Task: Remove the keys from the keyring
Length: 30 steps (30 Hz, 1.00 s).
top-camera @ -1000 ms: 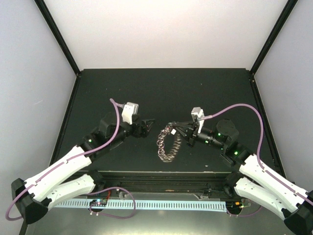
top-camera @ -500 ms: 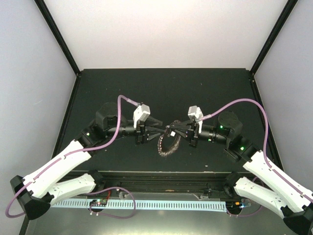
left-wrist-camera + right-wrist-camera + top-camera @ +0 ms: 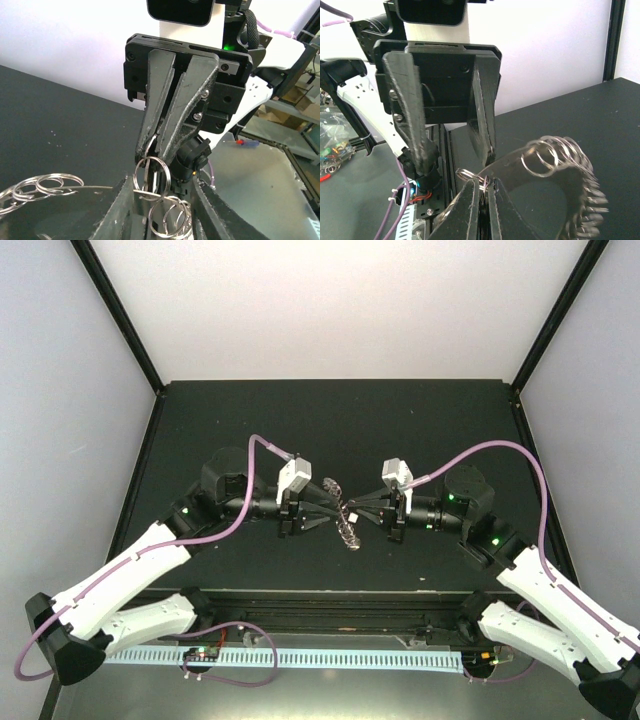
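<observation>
The keyring (image 3: 348,530) hangs edge-on above the black table (image 3: 420,420) between both arms. In the right wrist view it is a flat grey ring (image 3: 540,170) fringed with wire loops (image 3: 570,155). My right gripper (image 3: 485,184) is shut on its rim together with one small loop. Facing it, my left gripper (image 3: 322,520) has its jaws apart, one finger (image 3: 482,115) close to the rim. In the left wrist view, wire loops (image 3: 167,212) sit between my left gripper's (image 3: 160,182) spread fingers, and I see no contact on either side. I see no keys among the loops.
Black frame posts (image 3: 120,315) and white walls close in the table on three sides. A white slotted cable strip (image 3: 330,658) runs along the near edge between the arm bases. Purple cables (image 3: 500,455) loop over both wrists.
My left arm has moved right, up to the ring, and its jaws have narrowed. The ring has swung from hanging broadside to edge-on. The right gripper stays shut and has shifted slightly left.
</observation>
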Tool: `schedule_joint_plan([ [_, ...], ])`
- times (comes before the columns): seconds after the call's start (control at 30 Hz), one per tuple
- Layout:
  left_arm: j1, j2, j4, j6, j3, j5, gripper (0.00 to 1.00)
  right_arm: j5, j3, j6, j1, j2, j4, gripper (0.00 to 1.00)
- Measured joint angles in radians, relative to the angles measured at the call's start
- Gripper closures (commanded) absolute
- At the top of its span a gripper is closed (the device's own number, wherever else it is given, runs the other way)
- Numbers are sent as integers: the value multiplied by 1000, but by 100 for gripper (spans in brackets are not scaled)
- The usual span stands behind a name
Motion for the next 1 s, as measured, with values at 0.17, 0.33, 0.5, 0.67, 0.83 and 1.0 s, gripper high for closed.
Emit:
schedule_joint_plan([
  [0.17,-12,39,37,-22,0,20,77,-6,2,-1,0,4,-6,99],
  [0.33,-26,53,65,-36,0,21,89,-12,2,-2,0,7,-13,99],
  [0.5,-26,53,65,-43,0,15,98,-5,3,-13,-2,4,-23,99],
  [0.67,-24,52,68,-40,0,5,98,22,4,-16,0,-13,-40,99],
  [0.83,-28,36,123,-35,-24,0,99,46,2,-5,6,-39,-40,99],
  [1.0,-29,-3,238,-55,-91,-8,99,37,-16,42,14,-51,0,99],
])
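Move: The small ring at the tips of the right hand's closed fingers is about 2 cm to the right of the left hand, level with it both fore-and-aft and in height, just beyond its part-open fingers. The big keyring disc hangs on edge below: its middle is roughly 3 cm ahead, 2 cm to the right and 5 cm below. From the right hand the small ring is about 1 cm to the left and 1 cm lower. While the right hand keeps its pinch at the small ring, the left hand eases about 1.5 cm to the right, up to the right fingertips, and its part-open fingers close until they are shut on the ring's lower side. Then, with both grips kept, the two hands rise together by about 1 cm and draw apart by roughly as much, the left going back left and the right going right, as the left fingertips tip up some 5 degrees. ##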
